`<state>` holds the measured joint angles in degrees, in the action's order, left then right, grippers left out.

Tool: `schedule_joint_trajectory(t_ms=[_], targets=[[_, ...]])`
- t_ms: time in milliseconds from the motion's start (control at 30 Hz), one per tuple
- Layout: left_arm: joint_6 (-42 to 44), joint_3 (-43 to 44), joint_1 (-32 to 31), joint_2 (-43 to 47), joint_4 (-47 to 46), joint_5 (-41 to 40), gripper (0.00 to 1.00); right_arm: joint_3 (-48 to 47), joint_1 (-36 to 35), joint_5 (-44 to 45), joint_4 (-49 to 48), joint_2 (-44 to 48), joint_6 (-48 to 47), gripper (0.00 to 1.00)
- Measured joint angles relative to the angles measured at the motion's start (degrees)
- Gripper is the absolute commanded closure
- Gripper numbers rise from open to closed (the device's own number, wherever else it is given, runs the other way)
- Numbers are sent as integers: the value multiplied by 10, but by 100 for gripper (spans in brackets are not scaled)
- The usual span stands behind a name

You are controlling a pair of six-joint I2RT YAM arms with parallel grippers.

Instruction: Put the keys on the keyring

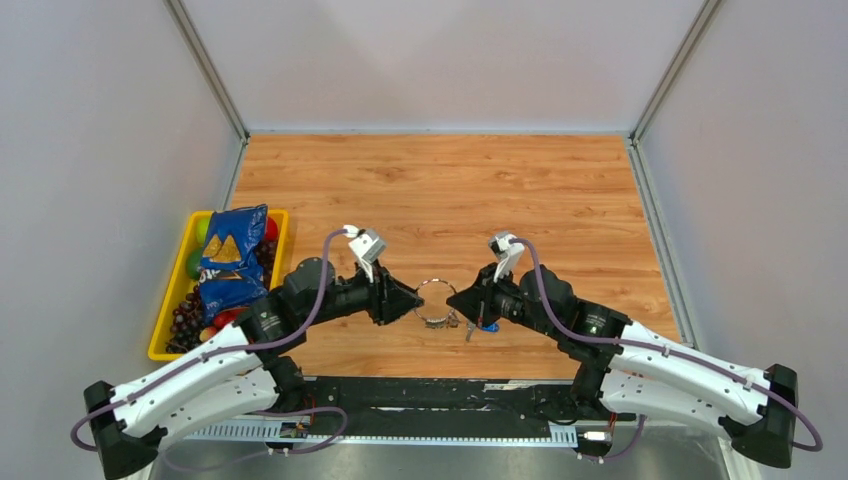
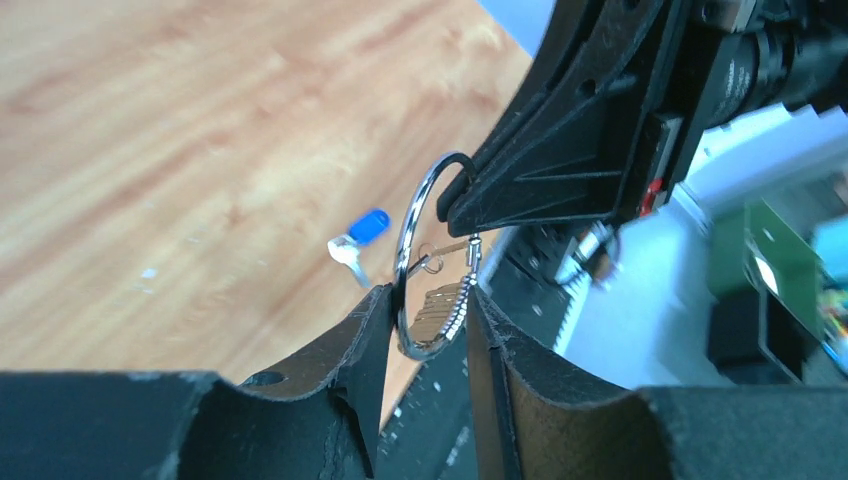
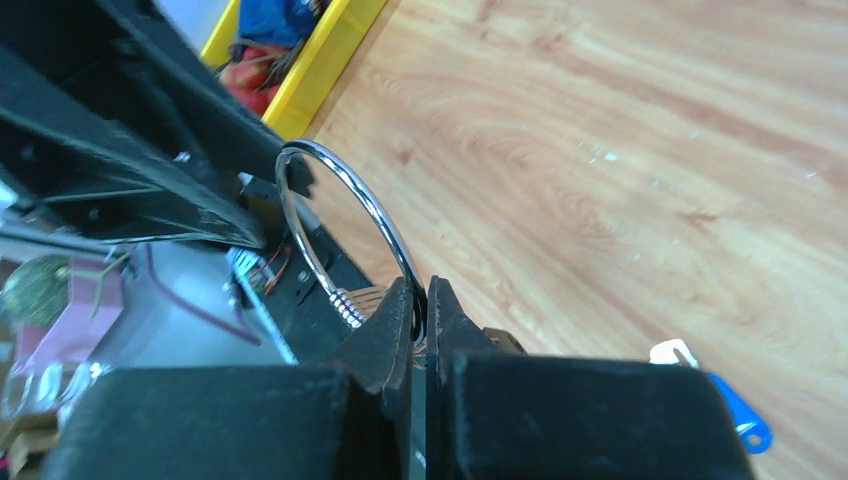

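Note:
The keyring [image 1: 436, 282] is a thin silver ring held above the wood between my two grippers. Small silver keys [image 2: 440, 305] hang stacked at its bottom. My right gripper [image 1: 456, 299] is shut on the keyring [image 3: 350, 195], pinching the wire at the fingertips [image 3: 400, 310]. My left gripper [image 1: 413, 300] is open, and the lower arc of the keyring [image 2: 412, 225] sits between its fingers. A blue-headed key [image 2: 365, 228] lies flat on the table under the right gripper, also seen as the blue-headed key [image 3: 738, 415]. No black-headed key shows.
A yellow bin [image 1: 168, 292] at the left table edge holds a blue snack bag [image 1: 232, 255] and fruit. A black rail [image 1: 430, 400] runs along the near edge between the arm bases. Grey walls close in the table's sides and back.

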<state>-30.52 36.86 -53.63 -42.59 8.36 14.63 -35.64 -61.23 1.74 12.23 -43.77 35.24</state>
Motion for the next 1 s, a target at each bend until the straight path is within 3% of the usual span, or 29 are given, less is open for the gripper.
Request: schedule_joint_trajectory(t_ms=[367, 833, 1000], targets=[[19, 3, 0, 139, 61, -170, 58, -70, -1, 245, 21, -110, -59, 100], [23, 2, 0, 177, 93, -190, 58, -102, -1, 665, 47, -233, -79, 100], [24, -2, 0, 191, 97, -191, 58, -132, -1, 750, 44, -342, -89, 100]])
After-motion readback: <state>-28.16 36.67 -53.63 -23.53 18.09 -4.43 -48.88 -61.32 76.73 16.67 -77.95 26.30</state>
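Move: The keyring, already pinched in the right fingers, hangs between the hands: its middle is about 3 cm to the right hand's left, 1 cm nearer the base and 1 cm lower. The bare table it is carried out over is roughly 15 cm ahead, 11 cm right and 18 cm below. The blue key lies about 2 cm ahead, 7 cm right and 19 cm down. From the open left hand, the keyring's middle is some 3 cm right, 1 cm back and 1 cm below. The keyring stays pinched in the shut right fingers and is carried out over the bare table, about 15 cm forward and 11 cm to the right, while the wrist rolls and swings clockwise some 60 degrees until the fingers point mostly forward. The left hand, its fingers staying open, backs away from the keyring about 7 cm left and 4 cm up. ##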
